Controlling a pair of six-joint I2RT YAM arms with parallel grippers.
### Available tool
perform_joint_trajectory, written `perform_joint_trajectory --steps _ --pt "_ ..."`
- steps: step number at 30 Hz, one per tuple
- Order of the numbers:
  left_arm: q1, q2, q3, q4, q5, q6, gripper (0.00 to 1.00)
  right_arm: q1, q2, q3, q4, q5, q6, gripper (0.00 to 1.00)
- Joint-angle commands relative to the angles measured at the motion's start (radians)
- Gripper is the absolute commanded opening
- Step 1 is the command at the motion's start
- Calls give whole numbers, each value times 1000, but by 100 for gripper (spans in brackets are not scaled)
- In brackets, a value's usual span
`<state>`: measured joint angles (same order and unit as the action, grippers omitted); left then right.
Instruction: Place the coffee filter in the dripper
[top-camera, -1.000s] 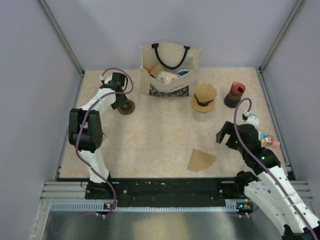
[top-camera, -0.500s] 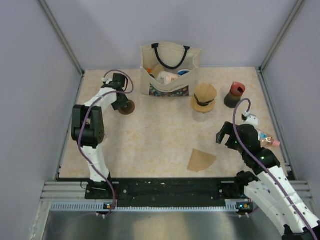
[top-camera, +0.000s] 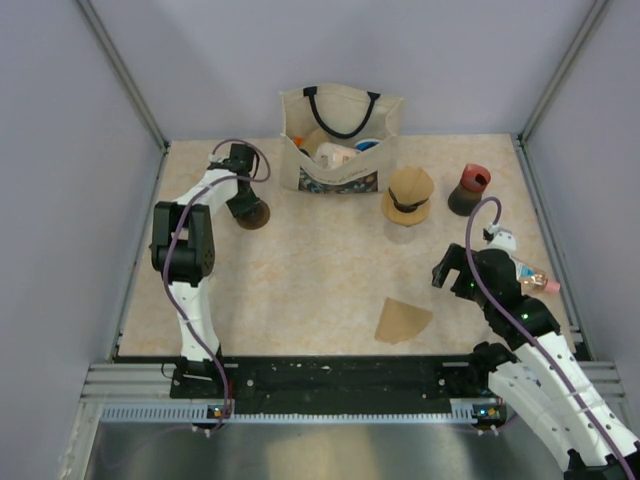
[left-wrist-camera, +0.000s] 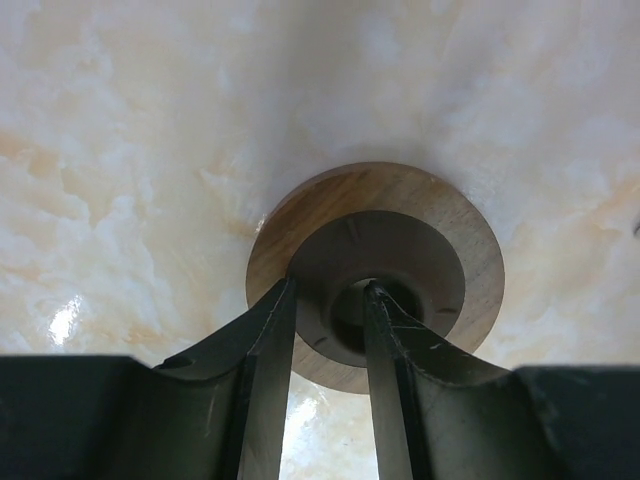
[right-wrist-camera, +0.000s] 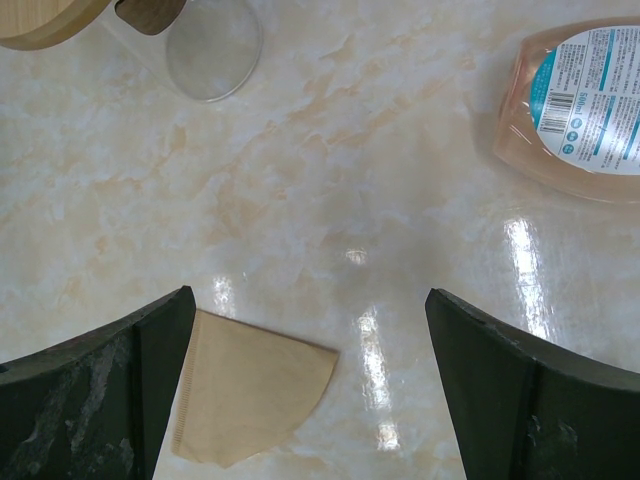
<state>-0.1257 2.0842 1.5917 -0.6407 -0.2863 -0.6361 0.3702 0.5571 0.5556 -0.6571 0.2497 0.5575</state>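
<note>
The dripper (top-camera: 254, 213) stands at the back left of the table. The left wrist view shows it as a round tan wooden ring (left-wrist-camera: 455, 225) with a dark funnel centre. My left gripper (top-camera: 241, 200) (left-wrist-camera: 330, 285) is down over it and partly closed. One finger is outside the dark wall and the other is in the centre hole, with a sliver of hole showing between finger and wall. The coffee filter (top-camera: 402, 320) (right-wrist-camera: 245, 395), a flat tan paper wedge, lies at the front centre. My right gripper (top-camera: 447, 268) (right-wrist-camera: 308, 300) hovers wide open to its right, holding nothing.
A cream tote bag (top-camera: 340, 140) with items inside stands at the back centre. To its right are a tan wooden-topped glass cup (top-camera: 408, 195) and a dark grinder with a red top (top-camera: 468, 190). A pink bottle (right-wrist-camera: 580, 100) lies on the table by my right arm.
My left arm has swung its elbow to the right while its gripper stayed at the dripper and its jaws narrowed. The right arm and the filter have not moved.
</note>
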Motion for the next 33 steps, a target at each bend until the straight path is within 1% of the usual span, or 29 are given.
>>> perform_joint_trajectory --steps 1,2,5,7,8,9,11,13,17,18,19,20,22,24,26,28,30,31,33 --pt "20 40 53 -57 15 -33 38 4 -13 9 33 16 -11 99" --pt "24 53 62 -72 24 -40 38 1 -13 10 34 16 -11 99" --pt "31 62 73 -91 45 -45 31 3 -17 12 33 13 -15 99" --pt "31 60 74 -88 62 -34 19 3 -23 9 33 13 -16 99" --pt "31 57 82 -91 70 -28 6 1 -26 10 34 13 -16 99" --pt "31 56 89 -111 76 -24 0 4 -29 12 33 14 -16 99" --pt "31 36 88 -109 98 -8 0 3 -42 15 33 17 -18 99" --pt "31 -10 56 -85 116 4 0 3 -57 20 34 19 -19 99" --pt "31 -153 -73 2 189 36 0 3 -112 26 45 8 -21 99" --pt "31 -217 -122 36 209 41 0 3 -126 26 51 -6 -24 99" --pt "31 -272 -171 82 257 45 0 3 -143 23 63 -24 -30 99" --pt "31 -332 -232 128 345 47 0 3 -158 20 79 -53 -36 99" --pt "28 -445 -398 281 482 67 0 3 -186 18 120 -134 -48 99" --pt "28 -545 -513 407 622 87 0 3 -206 17 186 -277 -76 99" --pt "26 -628 -593 479 726 92 0 3 -210 10 279 -433 -99 99" --pt "20 -693 -653 551 887 98 0 1 -198 -8 394 -631 -123 99" --pt "-5 -746 -702 631 1063 98 0 3 -163 -35 549 -769 -129 99" --pt "-31 -763 -719 688 1134 95 0 4 -142 -46 618 -847 -142 98" --pt "-95 -786 -727 720 1242 108 0 3 -90 -63 748 -982 -192 96"
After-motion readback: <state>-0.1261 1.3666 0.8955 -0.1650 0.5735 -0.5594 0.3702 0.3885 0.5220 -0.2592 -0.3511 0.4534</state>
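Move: The left fingers straddle the collar of the brown wooden ring, whose middle lies about 2 cm to their right, level fore-and-aft and 1 cm below. From that hand the bag stands roughly 12 cm ahead and 26 right, the dripper some 6 back, 43 right and 10 higher. From the empty right hand, the ring lies about 25 cm ahead, 50 left and 10 below; the dripper is 17 ahead, 9 left. The left fingers shut on the ring's collar wall and pinch it, then carry it back, right and up about 12 cm each way, gathering speed, while the wrist rolls and swings clockwise until the fingers point forward, right and down. The open right hand rises and goes left towards the ring, some 10 cm each way, turning about 35 degrees counter-clockwise and tipping up. ##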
